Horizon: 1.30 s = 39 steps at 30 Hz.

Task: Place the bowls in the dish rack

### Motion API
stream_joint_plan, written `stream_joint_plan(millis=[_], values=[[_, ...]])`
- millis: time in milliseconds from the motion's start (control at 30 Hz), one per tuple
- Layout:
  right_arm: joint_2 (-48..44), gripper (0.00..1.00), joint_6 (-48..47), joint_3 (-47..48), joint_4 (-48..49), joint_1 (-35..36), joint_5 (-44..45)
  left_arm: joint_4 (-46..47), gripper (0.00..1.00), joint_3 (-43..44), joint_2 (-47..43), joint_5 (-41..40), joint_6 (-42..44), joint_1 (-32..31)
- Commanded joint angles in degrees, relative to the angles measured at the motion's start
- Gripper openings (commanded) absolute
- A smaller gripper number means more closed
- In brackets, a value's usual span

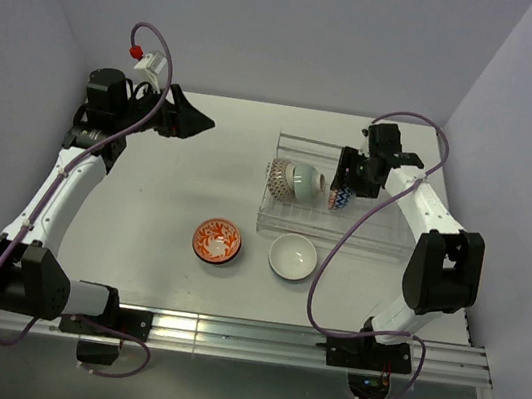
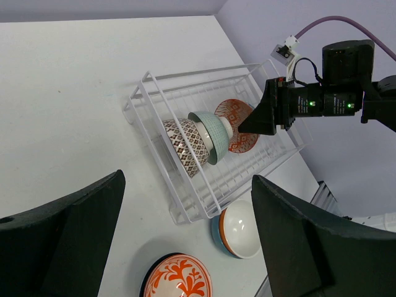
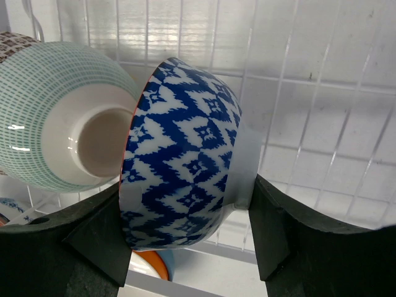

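Inside the wire dish rack point(image 1: 383, 228) point(image 2: 185, 204), three bowls stand on edge in a row: a brown-patterned one point(image 1: 280, 175) point(image 2: 187, 146), a pale green one point(image 1: 305, 178) point(image 3: 49, 111), and a blue-white patterned one point(image 1: 340, 200) point(image 3: 182, 161). My right gripper point(image 1: 347, 184) point(image 3: 185, 232) is shut on the blue-white bowl, one finger at its rim and the other at its foot; the bowl is just clear of the green one. On the table in front of the rack sit an orange-red bowl point(image 1: 217, 240) point(image 2: 179, 278) and a white-lined teal bowl point(image 1: 292, 256) point(image 2: 241, 230). My left gripper point(image 1: 202, 125) point(image 2: 187, 207) hangs open and empty, far left of the rack.
The rack's right half point(image 1: 397, 205) holds no bowls. Walls close in the table on the left, back and right. A metal rail point(image 1: 225, 333) runs along the near edge by the arm bases.
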Motion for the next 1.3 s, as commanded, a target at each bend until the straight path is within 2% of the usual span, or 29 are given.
stream_joint_plan(millis=[0, 300, 333, 400, 500, 533, 567, 600, 767, 900, 1000, 1267], values=[[0.44, 0.00, -0.78, 2.75, 2.86, 1.65, 2.65, 1.29, 0.88, -0.76, -1.81, 1.46, 0.95, 0.47], [2.72, 0.00, -0.69, 4.25, 2.16, 3.50, 3.97, 1.02, 0.88, -1.64, -2.78, 1.73, 1.56, 1.08], [3.33, 0.02, -0.69, 4.68, 1.64, 3.68, 3.79, 0.76, 0.88, -1.64, -2.69, 1.64, 1.65, 1.08], [4.12, 0.09, -0.43, 5.39, 0.67, 3.85, 3.44, 0.41, 0.88, -1.64, -2.78, 1.64, 1.83, 1.17], [4.39, 0.27, -0.43, 6.09, 0.05, 3.94, 3.44, 0.58, 0.89, -1.73, -2.95, 1.64, 1.91, 1.26], [4.22, 0.38, -0.43, 6.18, -0.30, 3.94, 2.92, 0.41, 0.89, -1.73, -3.04, 1.64, 1.91, 1.34], [4.13, 0.44, -0.60, 6.36, -0.47, 3.94, 2.65, 0.41, 0.89, -1.56, -3.04, 1.64, 2.00, 1.35], [3.78, 0.54, -0.61, 6.53, -0.74, 3.94, 2.30, 0.32, 0.89, -1.64, -3.04, 1.82, 1.91, 1.35], [4.04, 0.65, -1.31, 7.32, -1.79, 3.94, 1.24, 0.41, 0.89, -1.64, -3.21, 1.99, 2.00, 1.35], [3.78, 0.85, -1.22, 7.15, -2.15, 3.94, 0.54, 0.15, 0.89, -1.56, -3.22, 2.26, 2.09, 1.35], [3.43, 0.97, -1.13, 7.32, -2.23, 3.94, -0.43, -0.21, 0.89, -1.55, -3.21, 2.34, 2.44, 1.35], [2.29, 0.98, -0.69, 8.82, -3.29, 4.12, -3.24, -0.29, 0.89, -1.99, -3.74, 2.52, 2.62, 1.43]])
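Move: The right hand holds the blue-patterned bowl on edge inside the rack; the slot it is taken to lies about 2 cm left, 1 cm ahead and 3 cm below. The green bowl stands about 9 cm left and 1 cm ahead of the hand, the brown bowl about 15 cm left and 1 cm ahead. The white bowl lies on the table, 15 cm back and 9 cm left. From the left hand, the slot is some 32 cm right, 2 cm ahead and 22 cm lower. Still pinching the blue-patterned bowl between its pads, the right hand shifts it about 2 cm left towards the green bowl at nearly constant height, easing some 1.5 cm forward and then partly back. Near the end the fingers spread almost fully and let go of the bowl, the hand staying around it with its tips still pointing down and forward. ##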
